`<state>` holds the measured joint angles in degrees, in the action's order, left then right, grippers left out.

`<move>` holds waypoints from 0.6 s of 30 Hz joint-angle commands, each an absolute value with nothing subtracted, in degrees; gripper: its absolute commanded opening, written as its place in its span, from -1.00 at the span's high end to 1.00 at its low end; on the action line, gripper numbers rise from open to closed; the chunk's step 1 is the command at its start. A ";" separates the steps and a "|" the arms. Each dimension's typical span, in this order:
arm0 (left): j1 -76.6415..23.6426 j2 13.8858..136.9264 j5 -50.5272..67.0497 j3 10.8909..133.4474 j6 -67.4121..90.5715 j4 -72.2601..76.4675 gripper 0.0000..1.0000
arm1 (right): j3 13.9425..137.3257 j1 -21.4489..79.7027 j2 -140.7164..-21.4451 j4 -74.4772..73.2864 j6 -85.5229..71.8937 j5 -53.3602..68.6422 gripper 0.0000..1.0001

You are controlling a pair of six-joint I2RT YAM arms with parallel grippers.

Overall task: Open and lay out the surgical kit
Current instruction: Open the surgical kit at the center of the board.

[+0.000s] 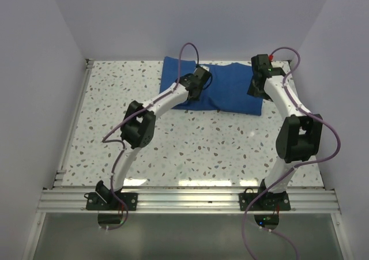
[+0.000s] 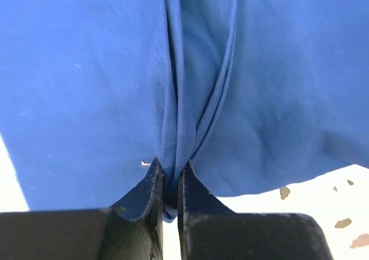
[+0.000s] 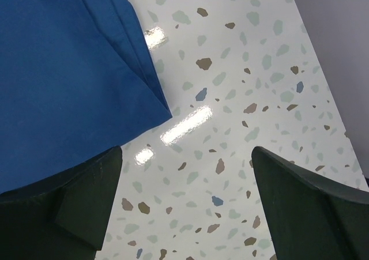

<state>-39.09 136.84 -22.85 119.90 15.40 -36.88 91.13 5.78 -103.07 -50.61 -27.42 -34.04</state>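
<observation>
The surgical kit (image 1: 230,87) lies as a folded royal-blue cloth bundle at the back of the table. Its contents are hidden under the cloth. My left gripper (image 1: 191,94) sits at the bundle's near left edge. In the left wrist view the blue cloth (image 2: 86,87) fills the frame, and the left gripper (image 2: 171,176) is shut on a pinched fold of it. My right gripper (image 1: 258,91) hovers at the bundle's right end. In the right wrist view it (image 3: 187,153) is open over bare table, its left finger (image 3: 86,196) beside the cloth's corner (image 3: 63,75).
The speckled terrazzo table (image 1: 173,150) has white walls on the left, back and right. An aluminium rail (image 1: 190,199) runs along the near edge, where both arm bases are bolted. Purple cables loop off both arms.
</observation>
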 commanded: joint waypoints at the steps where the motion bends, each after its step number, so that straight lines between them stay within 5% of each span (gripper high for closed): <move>1: -38.06 129.13 -25.48 126.65 15.03 -38.32 1.00 | 92.11 5.80 -103.80 -50.01 -26.55 -35.59 -0.97; 4: -34.21 119.12 -28.82 122.54 18.18 -38.32 1.00 | 94.91 5.89 -105.98 -49.48 -24.96 -35.51 -0.97; 9: -15.61 99.10 -22.25 97.33 27.50 -31.67 1.00 | 106.77 5.80 -111.96 -48.26 -23.12 -29.90 -0.97; 14: -4.06 93.43 -25.57 81.93 25.40 -31.11 0.99 | 122.67 5.80 -121.70 -47.63 -23.37 -21.46 -0.97; 17: 1.22 91.85 -22.09 74.99 26.28 -30.77 -0.69 | 129.43 5.63 -126.10 -47.55 -24.43 -17.60 -0.97; 18: 3.14 91.50 -21.80 73.58 26.71 -30.15 -0.99 | 130.33 5.71 -126.91 -47.20 -24.78 -16.80 -0.97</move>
<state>0.82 93.14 -22.31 78.08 25.63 -32.34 125.19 5.72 -124.25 -48.18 -24.10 -22.72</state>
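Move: The left hand already grips the kit's upper flap by its near edge. The bare board that it is taken to lies about 36 cm to its left, level fore and aft and some 4 cm below; on the way the kit's left edge is about 16 cm left and 10 cm ahead, also 4 cm down. From the right hand, the kit's far right corner is about 27 cm ahead, 3 cm left and 12 cm below, with its near right corner almost underneath, 1 cm ahead and level sideways. Still pinching the flap's edge, the left hand lifts some 15 cm while sweeping fast leftward over the kit's left edge, roughly 37 cm in all, turning about 45 degrees counter-clockwise; near the end it sinks a little, draws back and opens wide, letting the cloth go. The empty right hand, open throughout, reaches about 14 cm forward and slightly left, towards the kit's far right corner, its fingers tipping up. ##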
